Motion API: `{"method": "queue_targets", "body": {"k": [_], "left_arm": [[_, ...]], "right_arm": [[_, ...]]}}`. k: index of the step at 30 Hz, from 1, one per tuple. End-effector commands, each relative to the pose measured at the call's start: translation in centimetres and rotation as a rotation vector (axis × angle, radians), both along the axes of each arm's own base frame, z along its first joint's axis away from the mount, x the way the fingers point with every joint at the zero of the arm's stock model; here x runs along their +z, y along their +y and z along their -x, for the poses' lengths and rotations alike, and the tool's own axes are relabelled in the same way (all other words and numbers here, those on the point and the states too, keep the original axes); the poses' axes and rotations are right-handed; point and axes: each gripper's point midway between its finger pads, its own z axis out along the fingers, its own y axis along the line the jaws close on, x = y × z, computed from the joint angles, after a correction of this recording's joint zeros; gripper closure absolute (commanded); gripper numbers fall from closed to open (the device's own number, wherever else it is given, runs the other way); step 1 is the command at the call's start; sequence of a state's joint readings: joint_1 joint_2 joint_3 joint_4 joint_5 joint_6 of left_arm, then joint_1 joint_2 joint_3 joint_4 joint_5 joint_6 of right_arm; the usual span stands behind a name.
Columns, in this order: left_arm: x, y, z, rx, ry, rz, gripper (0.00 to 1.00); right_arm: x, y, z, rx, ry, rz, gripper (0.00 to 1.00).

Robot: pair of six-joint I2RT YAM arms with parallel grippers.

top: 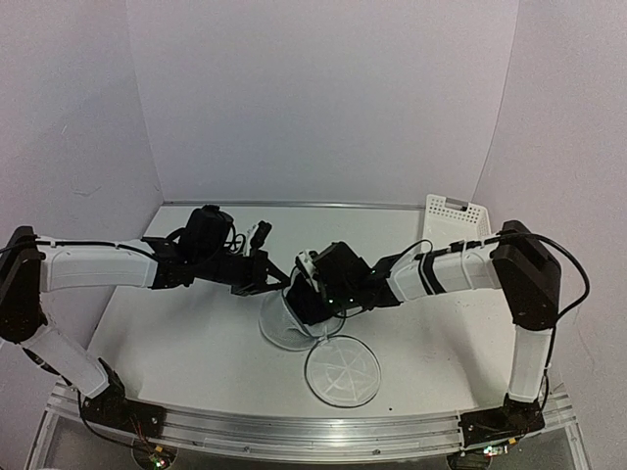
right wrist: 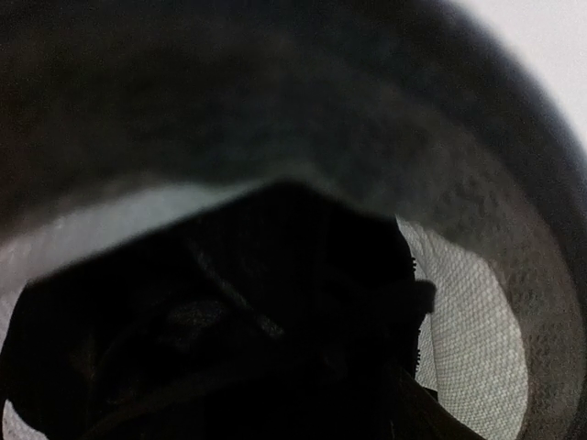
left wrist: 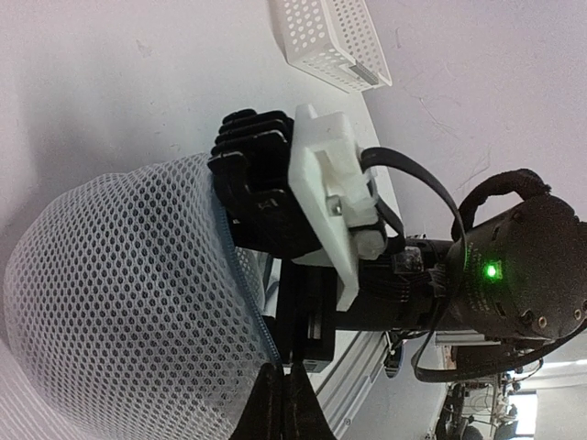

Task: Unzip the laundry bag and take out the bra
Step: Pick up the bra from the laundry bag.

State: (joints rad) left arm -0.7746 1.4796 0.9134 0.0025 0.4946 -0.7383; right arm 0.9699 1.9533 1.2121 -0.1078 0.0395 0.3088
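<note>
The laundry bag point(top: 278, 329) lies on its side mid-table, its white mesh point(left wrist: 119, 302) filling the left of the left wrist view. Its round lid point(top: 341, 370) lies flat on the table in front of it. My left gripper point(left wrist: 282, 392) is shut on the bag's dark zipper rim at the mouth. My right gripper point(top: 306, 302) reaches into the bag's mouth, and its jaws are hidden inside. In the right wrist view the bra point(right wrist: 229, 339) is a dark mass filling the frame, with the bag's mesh wall point(right wrist: 477, 357) behind it. My right fingers cannot be made out against it.
A white slotted basket point(top: 456, 215) stands at the back right by the wall, also seen as the basket point(left wrist: 330, 41) in the left wrist view. Both forearms meet over the table's middle. White walls enclose the table on three sides.
</note>
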Motion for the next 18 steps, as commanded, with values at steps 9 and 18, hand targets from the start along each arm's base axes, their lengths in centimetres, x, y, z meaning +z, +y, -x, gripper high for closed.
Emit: {"method": "queue_targets", "body": {"k": [9,18], "left_arm": [[-0.8,0.1,-0.3,0.016,-0.030,-0.017,1.00],[-2.1,1.5,-0.9,0.069,-0.030,-0.085,1.00]], "right_arm": [[-1.9,1.1,-1.2,0.004,-0.019,0.006,0.74],[0.7,0.3,-0.8,0.013,-0.061,-0.023,1.00]]}}
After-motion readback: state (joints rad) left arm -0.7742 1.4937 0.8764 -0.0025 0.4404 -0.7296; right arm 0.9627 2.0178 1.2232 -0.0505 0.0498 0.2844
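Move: The bra lies bunched inside the laundry bag just beyond the right fingertips, roughly 2 cm ahead, 2 cm left and 3 cm below. The bag's body surrounds the right hand, its middle some 2 cm ahead and 4 cm left at about hand height. The round lid lies some 11 cm back, 7 cm right and 5 cm below the right hand. From the left hand, the bra is about 6 cm right, 2 cm ahead and 13 cm lower. The bra is what the right hand closes on: its open fingers sink about 2 cm deeper into the bag, also easing forward, and shut almost completely on the black fabric, the wrist barely turning. Meanwhile the left hand keeps its pinch on the bag's rim and lowers it some 2.5 cm, drifting slightly left towards the end. ##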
